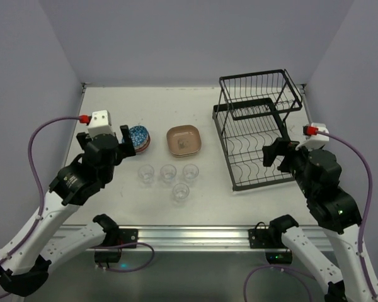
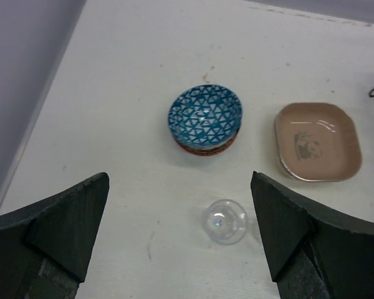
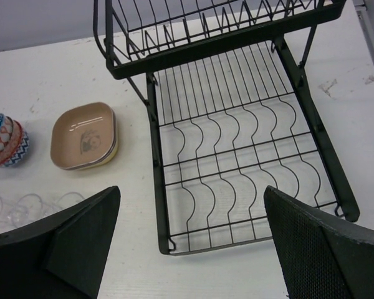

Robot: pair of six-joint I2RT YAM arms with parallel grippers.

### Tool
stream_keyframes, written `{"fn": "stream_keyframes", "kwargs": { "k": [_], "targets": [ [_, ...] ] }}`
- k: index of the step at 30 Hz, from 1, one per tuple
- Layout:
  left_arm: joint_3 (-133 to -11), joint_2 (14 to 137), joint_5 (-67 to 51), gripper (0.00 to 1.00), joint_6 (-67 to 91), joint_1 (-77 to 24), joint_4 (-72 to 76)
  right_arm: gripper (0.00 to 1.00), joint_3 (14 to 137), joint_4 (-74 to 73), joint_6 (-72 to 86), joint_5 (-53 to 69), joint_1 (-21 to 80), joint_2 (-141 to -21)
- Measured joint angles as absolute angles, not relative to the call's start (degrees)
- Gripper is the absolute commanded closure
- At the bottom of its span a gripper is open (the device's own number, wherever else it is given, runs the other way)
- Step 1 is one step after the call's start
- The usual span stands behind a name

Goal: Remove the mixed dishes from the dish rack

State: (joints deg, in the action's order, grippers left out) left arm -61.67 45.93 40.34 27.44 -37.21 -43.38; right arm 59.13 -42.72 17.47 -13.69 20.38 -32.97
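Observation:
The black wire dish rack stands at the right, and no dish shows in either tier. A blue patterned bowl is stacked on a red one at the left. A tan plate tops a small stack of plates. Several clear glass cups stand in front of them; one cup sits between my left fingers' span. My left gripper hovers open just in front of the bowls. My right gripper is open above the rack's near left corner.
The side walls run close to the table's left and right edges. The rack's raised upper basket stands at the back right. The arm bases and a metal rail line the near edge.

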Motion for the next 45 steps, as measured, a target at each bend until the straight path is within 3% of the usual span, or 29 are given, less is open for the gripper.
{"fn": "stream_keyframes", "kwargs": {
  "k": [13,16,19,21,30,45],
  "targets": [
    [-53.1,26.6,54.4,0.00,30.7,-36.6,-48.9,0.01,55.3,-45.4,16.0,-15.6,22.2,-18.5],
    [-50.0,25.6,49.5,0.00,28.9,-28.7,-44.4,0.01,54.0,-45.1,15.3,-16.1,22.2,-17.6],
    [-46.4,24.1,40.1,0.00,25.5,-12.2,-38.9,0.01,53.2,-44.0,14.4,-17.1,22.2,-18.4],
    [-45.5,24.3,36.1,0.00,23.7,-8.4,-36.6,0.01,53.0,-43.5,14.1,-17.6,22.2,-19.0],
    [-42.3,24.4,27.2,0.00,18.6,-7.9,-30.9,0.01,49.8,-41.1,13.1,-20.9,22.2,-18.7],
    [-42.3,23.3,26.4,0.00,18.2,-7.9,-30.5,0.01,49.0,-38.6,12.5,-21.6,22.2,-17.5]
  ]
}}
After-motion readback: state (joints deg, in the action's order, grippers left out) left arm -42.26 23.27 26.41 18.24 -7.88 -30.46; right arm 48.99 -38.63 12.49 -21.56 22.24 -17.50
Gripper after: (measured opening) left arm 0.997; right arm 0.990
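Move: The left hand is empty and clear of the near glass, which stands about 12 cm back, 21 cm right and 25 cm below. The left glass of the row behind it is 4 cm back and 7 cm right, the bowl stack 11 cm ahead and 2 cm right, and the square dish 11 cm ahead and 23 cm right. From the right hand, the empty dish rack is centred some 14 cm ahead, 4 cm right and 24 cm below, and the square dish 15 cm ahead and 29 cm left. With nothing held and high above the table, the left hand swings away from the glasses and bowl stack towards the left side of the table, going back and left to about 12 cm left, then easing forward and a little right and down, to settle some 10 cm left of its start, turned about 15 degrees counter-clockwise with its fingers tipped up a little. The right hand draws back from the empty dish rack, then comes partly forward while drifting right, ending about 3 cm back and 3 cm right with its fingers tipped up some 10 degrees; both grippers stay wide open and touch nothing. ##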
